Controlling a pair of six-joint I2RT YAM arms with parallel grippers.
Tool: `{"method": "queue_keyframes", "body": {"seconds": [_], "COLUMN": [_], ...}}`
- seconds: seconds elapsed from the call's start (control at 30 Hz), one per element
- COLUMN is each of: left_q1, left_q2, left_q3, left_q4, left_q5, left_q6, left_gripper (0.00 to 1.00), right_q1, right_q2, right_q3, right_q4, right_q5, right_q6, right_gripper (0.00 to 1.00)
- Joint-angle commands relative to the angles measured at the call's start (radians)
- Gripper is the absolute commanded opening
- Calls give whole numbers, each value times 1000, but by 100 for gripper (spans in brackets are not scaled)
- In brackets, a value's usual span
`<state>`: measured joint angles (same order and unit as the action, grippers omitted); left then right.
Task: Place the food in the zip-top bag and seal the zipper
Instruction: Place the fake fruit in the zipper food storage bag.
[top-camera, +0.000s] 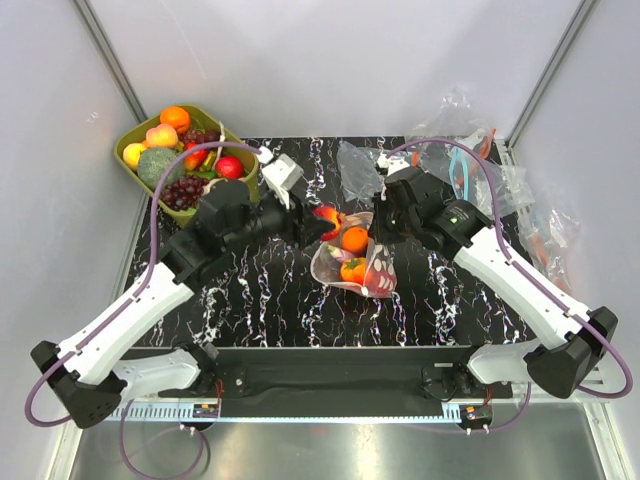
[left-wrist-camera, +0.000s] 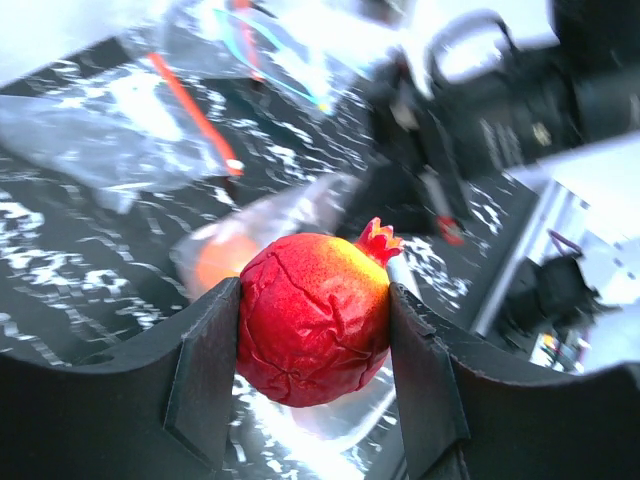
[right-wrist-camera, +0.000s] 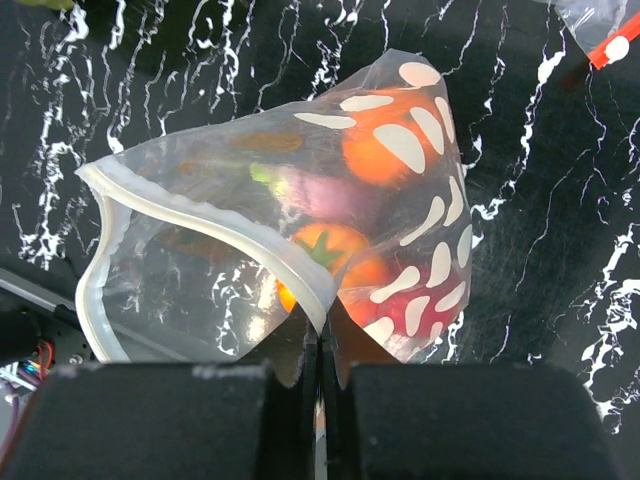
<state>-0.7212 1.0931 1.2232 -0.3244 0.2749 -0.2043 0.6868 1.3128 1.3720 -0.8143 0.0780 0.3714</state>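
My left gripper (left-wrist-camera: 314, 345) is shut on a red and yellow pomegranate (left-wrist-camera: 312, 318), one piece of the food, and holds it just above the mouth of the zip-top bag (top-camera: 352, 268). The pomegranate (top-camera: 326, 218) hangs at the bag's far left rim. My right gripper (right-wrist-camera: 322, 350) is shut on the bag's zipper (right-wrist-camera: 215, 232) strip, holding the mouth open and raised. Inside the white-dotted bag (right-wrist-camera: 300, 220) lie an orange fruit (right-wrist-camera: 385, 150), an orange tomato-like piece (right-wrist-camera: 335, 255) with a green stem, a purple piece (right-wrist-camera: 320, 192) and something red at the bottom.
An olive-green tub (top-camera: 133, 143) at the far left holds more fruit, grapes and a broccoli. Clear undotted bags (top-camera: 460, 150) with blue and orange strips lie at the far right of the black marbled table (top-camera: 260, 295).
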Motion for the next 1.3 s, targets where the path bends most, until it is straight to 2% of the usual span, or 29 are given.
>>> {"method": "queue_keyframes", "body": {"seconds": [0.0, 0.23, 0.5, 0.57, 0.63, 0.7, 0.8, 1.1, 1.2, 1.27], "left_q1": [-43, -70, -89, -92, -92, -95, -98, -96, -96, -95], "left_q2": [-33, 5, 94, 117, 129, 126, 93, -13, -35, -55], "left_q3": [-77, -168, -99, -85, -80, -86, -106, -97, -106, -126], "left_q4": [117, 186, 142, 115, 99, 105, 143, 39, -42, -90], "left_q5": [0, 6, -48, -80, -114, -155, -184, -232, -325, -489], "left_q6": [-29, -20, 42, 45, 49, 43, 22, 0, -24, -134], "left_gripper": [47, 47, 49, 61, 63, 74, 99, 99, 99, 99], "right_q1": [-4, -4, -4, -4, -4, -4, -4, -4, -4, -4], "right_q2": [2, 5, 14, 19, 20, 23, 22, -10, -15, -20], "right_q3": [70, 94, 108, 110, 110, 117, 119, 92, 84, 79], "right_q4": [3, -9, -3, -3, 3, -2, -9, -14, -16, -13], "right_q5": [-1, 3, -20, -20, -24, -30, -30, -14, -15, -15], "right_q6": [24, 49, 70, 77, 77, 78, 81, 74, 67, 61], "right_gripper": [0, 0, 0, 0, 0, 0, 0, 0, 0, 0]}}
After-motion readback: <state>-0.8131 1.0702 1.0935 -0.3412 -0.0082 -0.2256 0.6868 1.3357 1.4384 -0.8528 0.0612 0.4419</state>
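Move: The left hand holds the pomegranate high beside the open bag: the middle of the bag's mouth lies about 13 cm below it, 4 cm to its right and 2 cm back. Inside, the orange sits some 7 cm right, 1 cm ahead and 16 cm below that hand, and the orange tomato about 7 cm right, 5 cm back and as low. From the right hand, which pinches the rim, the mouth's middle is about 6 cm back, 7 cm left and 3 cm lower. Still gripping the pomegranate, the left hand sinks about 9 cm towards the bag's mouth, drifting some 3 cm right with a slight wrist tilt, then spreads its fingers wide and lets go. Emptied, it rises some 3 cm and slides about 4 cm left, swinging a little counter-clockwise. The right hand keeps its pinch on the rim, lifting it about a centimetre. ##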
